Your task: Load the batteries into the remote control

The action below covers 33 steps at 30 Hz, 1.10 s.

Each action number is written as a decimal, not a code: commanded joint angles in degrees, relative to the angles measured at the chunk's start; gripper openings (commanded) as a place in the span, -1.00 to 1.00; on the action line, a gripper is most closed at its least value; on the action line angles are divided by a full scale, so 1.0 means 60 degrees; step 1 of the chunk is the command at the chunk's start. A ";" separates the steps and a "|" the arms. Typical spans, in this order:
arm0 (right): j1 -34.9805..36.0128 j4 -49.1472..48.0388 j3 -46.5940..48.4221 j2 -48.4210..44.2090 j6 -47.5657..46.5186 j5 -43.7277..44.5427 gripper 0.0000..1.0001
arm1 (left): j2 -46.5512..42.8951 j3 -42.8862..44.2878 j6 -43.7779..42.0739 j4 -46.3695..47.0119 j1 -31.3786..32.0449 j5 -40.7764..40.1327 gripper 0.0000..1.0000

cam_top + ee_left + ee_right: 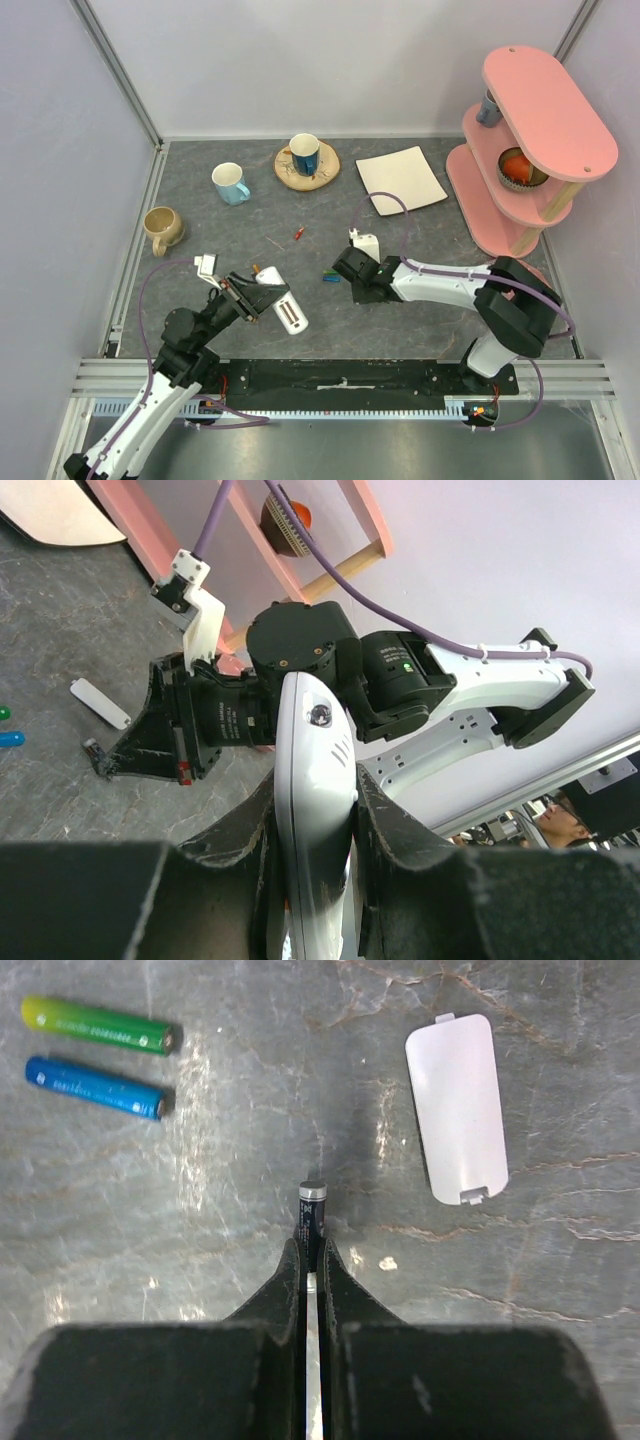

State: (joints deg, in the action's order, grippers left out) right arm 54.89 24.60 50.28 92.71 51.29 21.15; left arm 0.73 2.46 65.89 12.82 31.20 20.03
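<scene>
My left gripper is shut on the remote control, a slim white bar held edge-on above the table; the top view shows the remote control at the front left. My right gripper is shut on a black battery pinched by one end, low over the table. A green battery and a blue battery lie side by side to its far left. A red-orange battery lies further back. The right gripper is near the table's middle.
The remote's white battery cover lies flat to the right of the right gripper. Behind stand a tan mug, a light blue mug, a dark blue mug on a wooden coaster, a white square plate and a pink shelf.
</scene>
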 commanded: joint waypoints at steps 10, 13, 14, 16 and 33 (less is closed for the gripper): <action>0.0768 0.3485 0.2590 -0.3086 -0.4664 -0.2526 -1.00 | 0.4620 -0.1480 0.0516 0.5008 -0.0044 -0.0306 -0.96; 0.0753 0.4070 0.3073 -0.3351 -0.5031 -0.2936 -1.00 | 0.6139 -0.1144 0.0722 0.6356 -0.0029 -0.0321 -0.96; 0.0753 0.4320 0.3510 -0.3293 -0.5177 -0.3098 -1.00 | 0.6481 -0.1055 0.0723 0.6954 -0.0029 -0.0292 -0.96; 0.0753 0.4966 0.3893 -0.3117 -0.5354 -0.3216 -1.00 | 0.7445 -0.0952 0.0869 0.7602 -0.0015 -0.0393 -0.96; 0.0753 0.4427 0.5228 -0.2033 -0.4330 -0.4360 -1.00 | 1.1728 -0.0044 0.1660 1.1486 0.0337 -0.0774 -0.96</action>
State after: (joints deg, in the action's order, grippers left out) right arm 59.48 54.26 79.66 80.34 22.70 -3.73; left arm 68.75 2.44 72.77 70.37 32.56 17.50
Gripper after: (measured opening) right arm 0.018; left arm 0.315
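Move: The right fingers already grip the black battery just above the table. The open battery bay of the remote, held in the left hand, is about 11 cm back, 15 cm left and 20 cm above them. The blue battery lies some 4 cm ahead and 8 cm left, the white lid 5 cm ahead and 4 cm right. From the left hand, the black battery is about 8 cm ahead, 18 cm right and 21 cm below. The right hand lifts the black battery steeply about 19 cm off the table, drawing back some 7 cm and drifting about 5 cm left towards the remote's open bay, while the wrist swings some 40 degrees counter-clockwise and the fingers stay shut on the battery. Meanwhile the left hand, keeping its grip on the remote, brings it about 7 cm forward, 6 cm down and 4 cm right to meet the battery, tipping it down about 15 degrees. ##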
